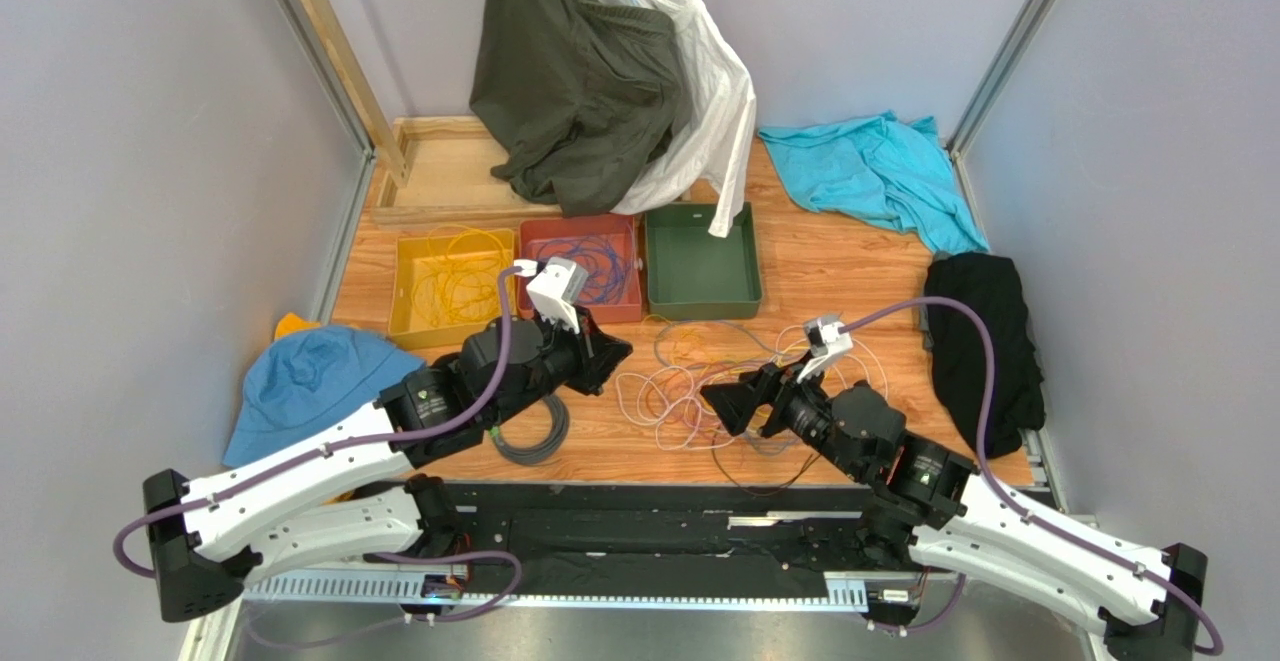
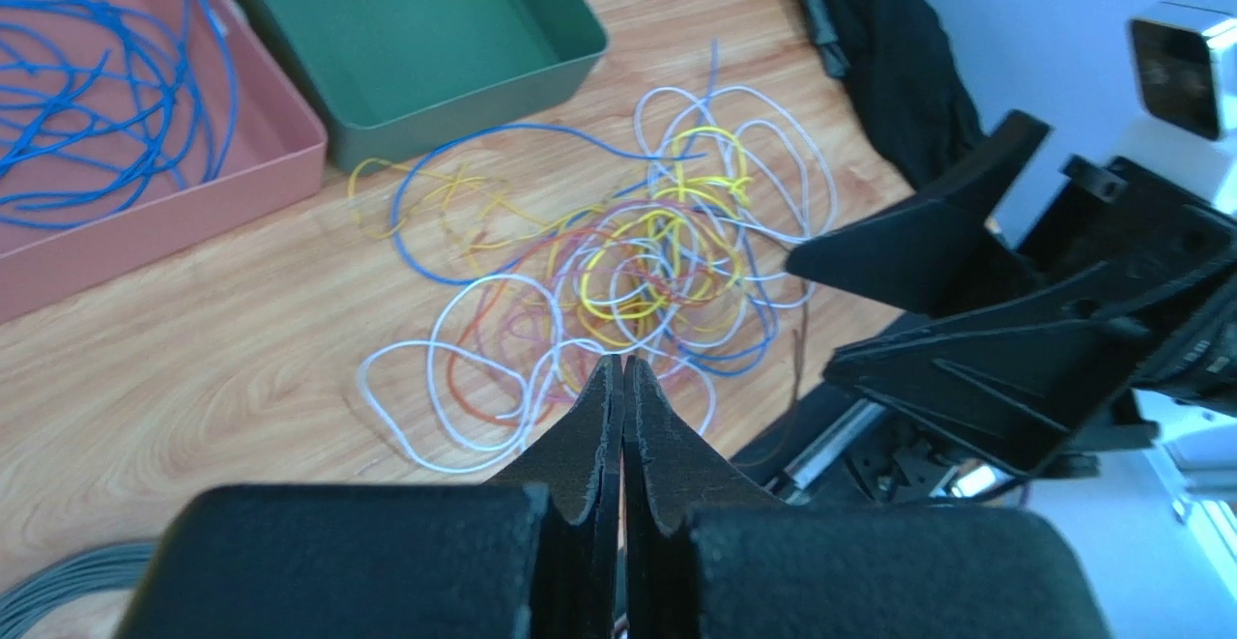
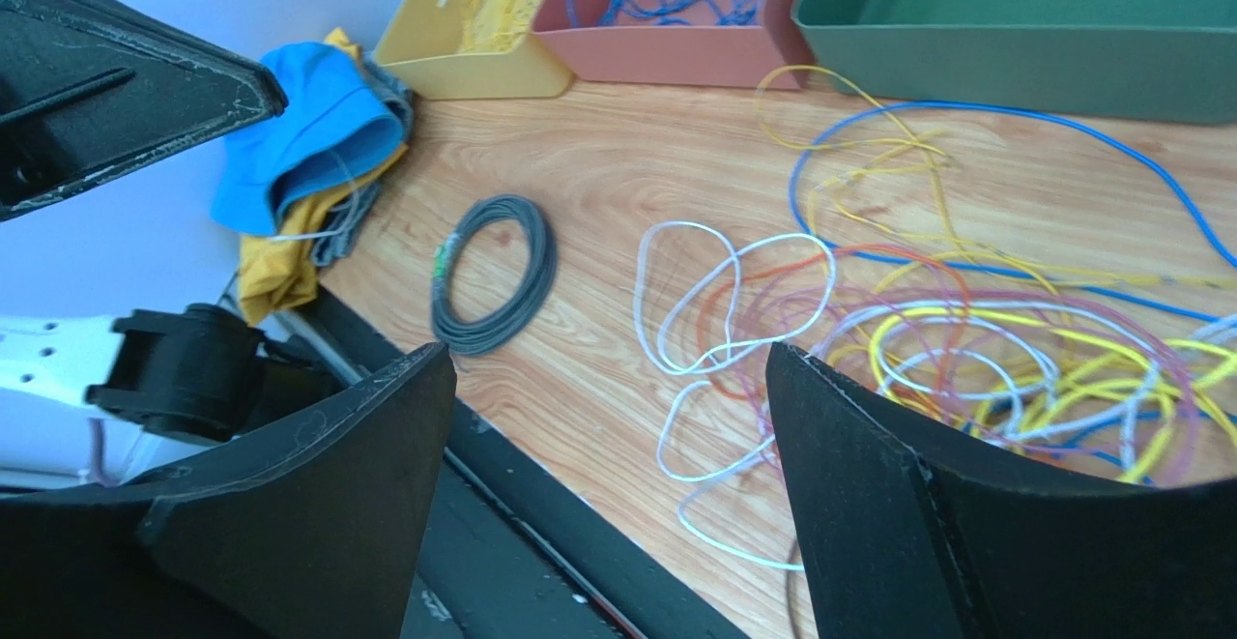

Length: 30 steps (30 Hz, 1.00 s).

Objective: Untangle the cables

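Note:
The cables (image 1: 694,379) lie in a loose tangle of white, yellow, blue, orange-red and purple strands on the wooden table between my two arms. In the left wrist view the cables (image 2: 654,262) spread just beyond my left gripper (image 2: 625,364). It is shut, with no strand showing between its pads. A white loop runs close behind its tips. My left gripper (image 1: 616,357) sits left of the tangle. My right gripper (image 1: 724,403) is at the tangle's near edge. In the right wrist view my right gripper (image 3: 607,364) stands wide open and empty, with the cables (image 3: 988,349) to its right.
Yellow tray (image 1: 448,289), red tray (image 1: 589,235) holding blue wire and green tray (image 1: 700,262) stand behind the tangle. A grey coil (image 1: 529,433) lies below the left gripper. A blue cloth (image 1: 308,381), teal cloth (image 1: 879,169), black cloth (image 1: 984,339) and hanging clothes (image 1: 601,76) ring the table.

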### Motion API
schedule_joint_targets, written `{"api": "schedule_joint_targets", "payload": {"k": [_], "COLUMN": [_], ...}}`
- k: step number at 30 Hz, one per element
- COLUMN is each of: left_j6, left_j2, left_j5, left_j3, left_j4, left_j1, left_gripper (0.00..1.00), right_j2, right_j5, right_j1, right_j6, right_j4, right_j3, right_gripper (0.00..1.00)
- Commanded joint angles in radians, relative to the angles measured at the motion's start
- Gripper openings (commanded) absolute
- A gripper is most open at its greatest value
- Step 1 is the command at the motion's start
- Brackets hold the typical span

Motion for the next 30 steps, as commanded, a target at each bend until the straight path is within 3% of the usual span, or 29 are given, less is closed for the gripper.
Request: {"api": "schedule_joint_targets", "payload": {"k": [1,4,5,6,7,10,13,17,23,30], "left_j6": [0.038,0.063,0.067,0.071,0.064,0.039,0.02,0.006,-0.021,-0.023], "left_j2": [0.007,0.051,0.071,0.115,0.139,0.217,0.281,0.387,0.513,0.637], "left_j5": [0.067,0.056,0.061,0.068,0.067,0.045,0.054,0.088,0.022,0.077], "left_j3": [0.093,0.101,0.085,0.069,0.054,-0.014,-0.066,-0.077,-0.097,-0.081], "left_j4": [-0.066,-0.101,-0.101,-0.092,-0.082,-0.016,0.07,0.153,0.211,0.333], "left_j1": [-0.012,-0.012,-0.012,-0.014,-0.014,-0.015,-0.015,-0.017,-0.015,-0.017], "left_gripper": [0.0,0.0,0.06,0.14,0.39,0.62,0.66,0.66,0.65,0.63], "right_j2": [0.06,0.111,0.12,0.126,0.125,0.096,0.056,0.016,-0.047,-0.064], "right_j5": [-0.071,-0.066,-0.066,-0.065,-0.066,-0.052,-0.026,-0.008,0.012,0.031], "right_j1": [0.006,0.005,0.005,0.005,0.006,0.005,0.006,0.005,0.005,0.003], "right_j6": [-0.032,-0.031,-0.025,-0.018,-0.009,0.002,0.002,0.008,0.026,0.025], "right_j4": [0.139,0.107,0.092,0.087,0.088,0.078,0.042,-0.01,-0.05,-0.068], "right_j3": [0.09,0.104,0.101,0.096,0.089,0.063,0.055,0.04,-0.002,-0.013], "right_gripper": [0.84,0.83,0.83,0.83,0.83,0.83,0.83,0.83,0.83,0.83]}}
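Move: The white cable loop at the near-left edge of the tangle lies about 3 cm ahead of the left hand, 5 cm to its right and some 23 cm below. From that hand, the tangle's middle is roughly 4 cm ahead and 19 cm right, the grey cable coil level and 12 cm left, and the red box 24 cm ahead and 5 cm left. From the right hand, the loop lies about 7 cm ahead, 8 cm left and 15 cm down. Down goes the left hand, after a rise of a centimetre or two: about 20 cm in all towards the white loop, drifting some 4 cm right and slowing over the cables. Its empty, shut fingers open about two-thirds while the hand tips roughly 25 degrees further down. The right hand, open above the table, rises and shifts left about 2 cm, then returns. ##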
